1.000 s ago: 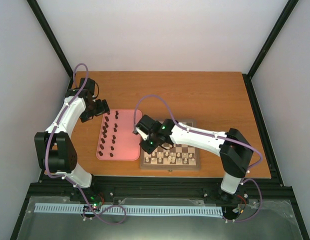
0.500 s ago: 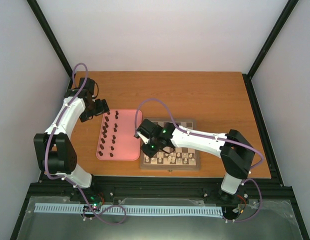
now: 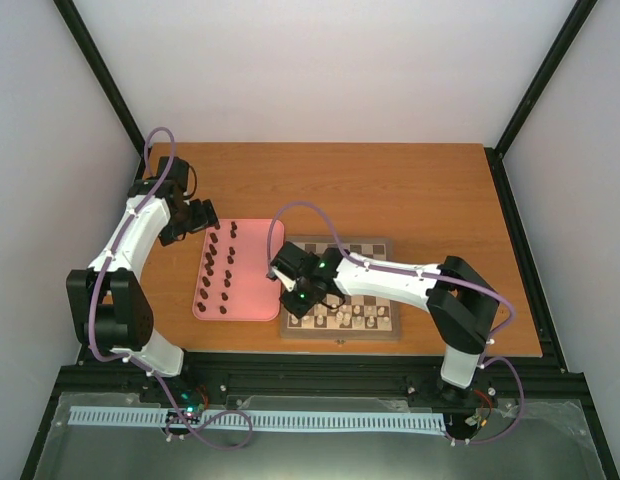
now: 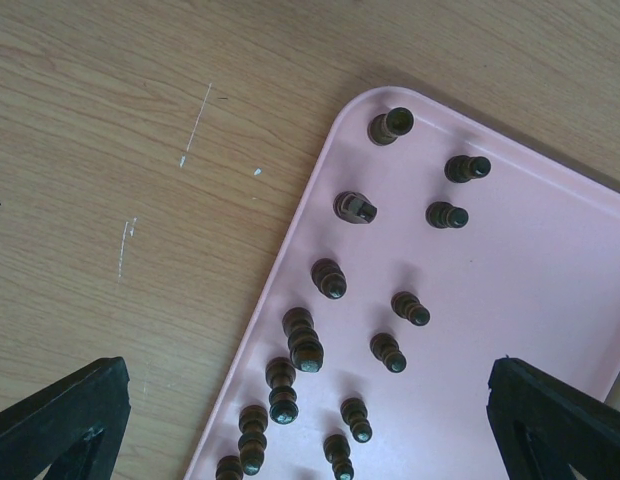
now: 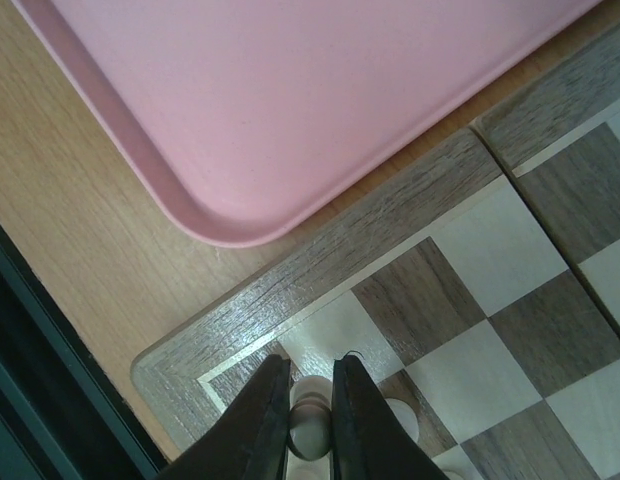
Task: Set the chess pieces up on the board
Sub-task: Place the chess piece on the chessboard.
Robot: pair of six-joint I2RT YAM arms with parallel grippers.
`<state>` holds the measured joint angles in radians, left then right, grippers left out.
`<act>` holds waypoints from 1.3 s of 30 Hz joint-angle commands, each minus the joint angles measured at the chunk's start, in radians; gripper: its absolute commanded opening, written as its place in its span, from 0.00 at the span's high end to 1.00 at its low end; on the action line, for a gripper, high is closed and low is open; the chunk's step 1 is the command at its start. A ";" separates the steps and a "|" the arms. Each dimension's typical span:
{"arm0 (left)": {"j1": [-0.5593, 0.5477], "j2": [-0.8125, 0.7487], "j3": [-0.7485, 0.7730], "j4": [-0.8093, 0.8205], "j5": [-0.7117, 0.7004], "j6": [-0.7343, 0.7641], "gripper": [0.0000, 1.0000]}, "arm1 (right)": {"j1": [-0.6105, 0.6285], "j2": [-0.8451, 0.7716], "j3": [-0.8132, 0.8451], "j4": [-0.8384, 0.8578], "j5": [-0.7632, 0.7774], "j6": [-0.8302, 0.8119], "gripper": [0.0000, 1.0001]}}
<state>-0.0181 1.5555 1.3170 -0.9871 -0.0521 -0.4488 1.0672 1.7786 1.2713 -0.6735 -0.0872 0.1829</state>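
Observation:
My right gripper [image 5: 310, 395] is shut on a cream chess piece [image 5: 311, 442], held upright over the near-left corner squares of the board [image 5: 320, 262]. From above, the right gripper [image 3: 298, 298] sits at the board's [image 3: 340, 334] left edge, where cream pieces [image 3: 342, 318] fill the near rows. My left gripper [image 4: 308, 372] is open above the pink tray's [image 4: 520, 290] far-left corner, nothing between its fingers. Several dark brown pieces [image 4: 306, 350] stand on the tray below it.
The pink tray [image 3: 252, 275] lies directly left of the board, its corner [image 5: 230, 215] close to the board's rim. The black frame edge [image 5: 50, 380] runs just beyond the board's near-left corner. Bare wooden table [image 3: 410, 190] stretches behind.
My right gripper has shifted slightly toward the board's near-left corner with the cream piece in it. The left arm has not moved.

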 commanded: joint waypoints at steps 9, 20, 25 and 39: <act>-0.003 -0.026 -0.004 0.012 0.009 0.004 0.00 | 0.010 0.050 0.014 0.024 0.012 0.016 0.86; -0.003 -0.019 0.007 0.010 0.013 0.004 0.00 | 0.010 0.070 0.036 0.028 0.019 0.009 0.84; -0.003 -0.017 0.008 0.008 0.013 0.005 0.00 | 0.010 0.058 0.034 0.014 0.031 0.007 0.80; -0.002 -0.012 0.027 0.005 0.011 0.004 0.00 | 0.010 -0.005 0.152 -0.091 0.105 -0.019 0.59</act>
<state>-0.0181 1.5551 1.3163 -0.9871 -0.0437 -0.4492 1.0676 1.8256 1.3571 -0.7238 -0.0257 0.1730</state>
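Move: The square for the white pawn I hold in my right hand, second row in the board's left-hand column, is almost straight below that hand, roughly 4 cm down. The corner piece stands some 3 cm behind that square and the next pawn 3 cm to its right. The pink tray's middle lies about 13 cm left and 9 cm ahead of me. From my left hand, the square is roughly 23 cm right, 15 cm back and 12 cm down. I lower the held pawn by a good 1.5 cm, straight down onto its square, and let my right hand rest there. Then my nearly shut fingers spread to about a third open and let go of the pawn, and I rise off it some 2 cm, easing forward by about 1 cm. ##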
